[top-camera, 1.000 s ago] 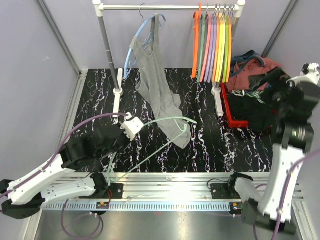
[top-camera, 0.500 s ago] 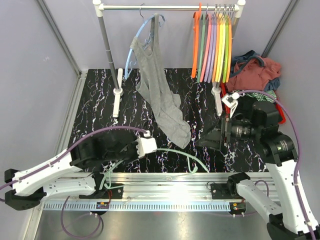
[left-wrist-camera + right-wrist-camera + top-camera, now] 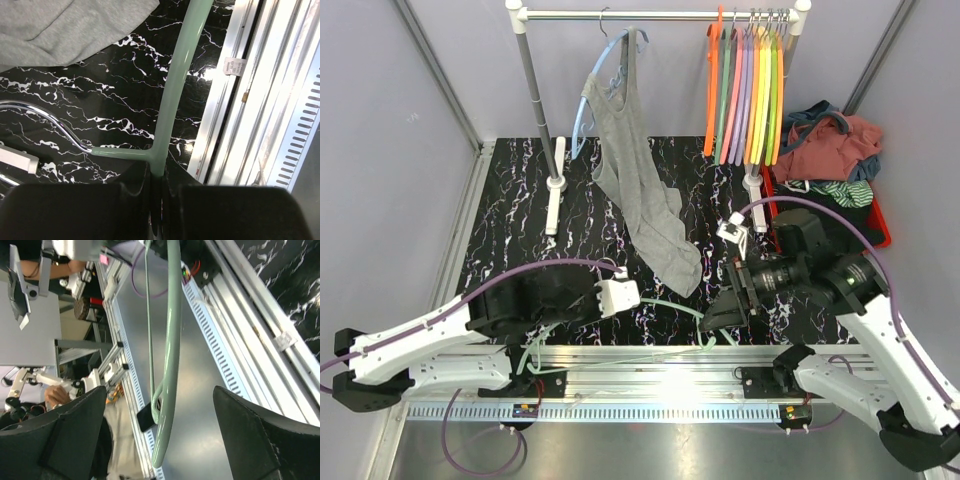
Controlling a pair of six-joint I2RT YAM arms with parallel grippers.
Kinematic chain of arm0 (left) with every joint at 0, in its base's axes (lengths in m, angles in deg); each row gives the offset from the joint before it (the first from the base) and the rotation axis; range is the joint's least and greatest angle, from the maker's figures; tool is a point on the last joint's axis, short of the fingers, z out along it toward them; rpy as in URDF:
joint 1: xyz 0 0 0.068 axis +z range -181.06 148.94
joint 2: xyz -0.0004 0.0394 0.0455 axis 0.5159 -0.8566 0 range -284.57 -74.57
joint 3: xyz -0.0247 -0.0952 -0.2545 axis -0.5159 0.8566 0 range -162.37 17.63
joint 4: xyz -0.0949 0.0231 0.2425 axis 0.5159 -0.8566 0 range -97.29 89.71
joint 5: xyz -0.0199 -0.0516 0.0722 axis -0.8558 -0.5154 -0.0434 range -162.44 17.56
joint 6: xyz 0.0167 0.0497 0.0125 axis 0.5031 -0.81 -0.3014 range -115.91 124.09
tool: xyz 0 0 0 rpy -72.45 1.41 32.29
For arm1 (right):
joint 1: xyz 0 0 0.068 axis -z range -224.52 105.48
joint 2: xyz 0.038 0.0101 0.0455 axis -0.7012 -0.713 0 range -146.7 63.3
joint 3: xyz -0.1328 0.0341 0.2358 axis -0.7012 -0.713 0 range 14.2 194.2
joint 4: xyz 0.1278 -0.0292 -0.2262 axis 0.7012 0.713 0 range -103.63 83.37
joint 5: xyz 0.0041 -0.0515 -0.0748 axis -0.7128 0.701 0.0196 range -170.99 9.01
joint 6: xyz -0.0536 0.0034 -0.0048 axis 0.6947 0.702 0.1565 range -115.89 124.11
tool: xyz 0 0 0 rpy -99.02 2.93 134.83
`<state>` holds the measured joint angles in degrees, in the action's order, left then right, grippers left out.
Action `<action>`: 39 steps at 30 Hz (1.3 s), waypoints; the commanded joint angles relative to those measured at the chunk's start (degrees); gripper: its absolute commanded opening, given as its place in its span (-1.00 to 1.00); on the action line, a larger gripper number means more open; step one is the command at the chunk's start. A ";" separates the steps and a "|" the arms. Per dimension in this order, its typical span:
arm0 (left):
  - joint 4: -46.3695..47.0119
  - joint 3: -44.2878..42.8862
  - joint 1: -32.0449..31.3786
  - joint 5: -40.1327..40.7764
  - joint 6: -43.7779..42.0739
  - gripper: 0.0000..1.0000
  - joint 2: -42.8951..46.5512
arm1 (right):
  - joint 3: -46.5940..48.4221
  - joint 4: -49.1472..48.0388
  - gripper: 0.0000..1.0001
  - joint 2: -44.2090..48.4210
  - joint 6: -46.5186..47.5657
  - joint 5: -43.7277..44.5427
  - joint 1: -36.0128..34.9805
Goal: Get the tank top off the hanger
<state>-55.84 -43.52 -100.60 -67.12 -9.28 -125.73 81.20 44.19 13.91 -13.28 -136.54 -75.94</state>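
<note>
The grey tank top (image 3: 642, 190) hangs from the rail on a light blue hanger (image 3: 586, 95), its hem trailing onto the black marble table; a corner of the tank top (image 3: 65, 25) shows in the left wrist view. My left gripper (image 3: 642, 298) (image 3: 157, 186) is shut on a bare pale green hanger (image 3: 686, 309) (image 3: 175, 95) at its neck, low over the table's front. The hanger's metal hook (image 3: 50, 117) curves off to the left. My right gripper (image 3: 724, 311) (image 3: 159, 390) is open, its jaws wide apart on either side of the green hanger's end (image 3: 172, 340) without touching it.
Several coloured hangers (image 3: 745, 90) hang at the rail's right end. A pile of clothes (image 3: 832, 148) fills a red bin at the back right. The rack's posts stand on feet (image 3: 556, 182) (image 3: 755, 185). An aluminium rail (image 3: 660, 362) runs along the front edge.
My right arm swung from the far right down to the front centre, reaching the green hanger's end. My left gripper carried that hanger right and forward, away from the tank top's hem.
</note>
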 commanded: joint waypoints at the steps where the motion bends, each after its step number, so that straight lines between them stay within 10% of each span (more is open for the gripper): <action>1: 3.34 -2.84 -0.86 2.59 -0.96 -1.00 -0.35 | -0.21 2.20 0.86 -1.76 0.42 3.34 -3.46; 3: 3.69 -2.84 -0.95 2.94 -1.31 -1.00 -0.79 | -0.90 1.59 0.80 -3.08 0.08 1.42 -4.87; 8: 5.01 -2.66 -1.04 5.57 -1.58 -1.00 -1.49 | -2.23 0.80 -0.23 -6.59 -0.63 -0.17 -9.62; 14: 8.17 -1.52 -1.13 9.70 -1.75 -1.00 0.44 | -2.58 1.94 -1.00 -6.78 -0.81 3.33 -11.56; 16: 10.53 -0.65 -1.04 11.80 -1.31 -0.74 1.23 | -1.88 3.25 -1.00 -6.69 -0.19 5.70 -11.65; 17: 11.59 -0.12 -1.13 15.12 -0.96 0.17 2.28 | -1.53 3.61 -1.00 -6.25 0.07 8.15 -11.65; 19: 14.85 1.20 -1.13 22.23 0.09 0.97 3.60 | -0.38 4.92 -1.00 -5.46 0.60 12.54 -11.65; 28: 26.27 2.87 -1.13 49.67 3.17 0.98 11.93 | 9.01 13.89 -1.00 -0.90 2.36 32.38 -11.65; 39: 27.26 4.99 -1.04 48.21 12.66 0.98 20.49 | 15.54 -4.51 -1.00 7.64 5.78 66.43 -11.65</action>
<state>-28.84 -39.43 -101.60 -20.08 -0.88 -103.20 97.11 54.18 22.41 -11.05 -84.17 -87.24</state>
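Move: My left hand still grips the green hanger near its neck, with the metal hook some 6 cm ahead and 2 cm below. The hanger's free arm, which my right fingers will shut on, lies about 2 cm back, 2 cm left and 4 cm below my right hand; from my left hand it is roughly 16 cm right, 6 cm back and 5 cm up. The grey tank top's hem is about 14 cm ahead, 5 cm left and 30 cm below my right hand. I ease my open right hand about 5 cm down, back and left onto the hanger's free arm and pinch it while my left hand keeps its hold. Then my left fingers open wide and that hand rises about 15 cm, moving forward, then left, with its fingers swinging upward. My right hand keeps its pinch, sinks a little more, then carries the hanger right, up and forward, turning clockwise. ##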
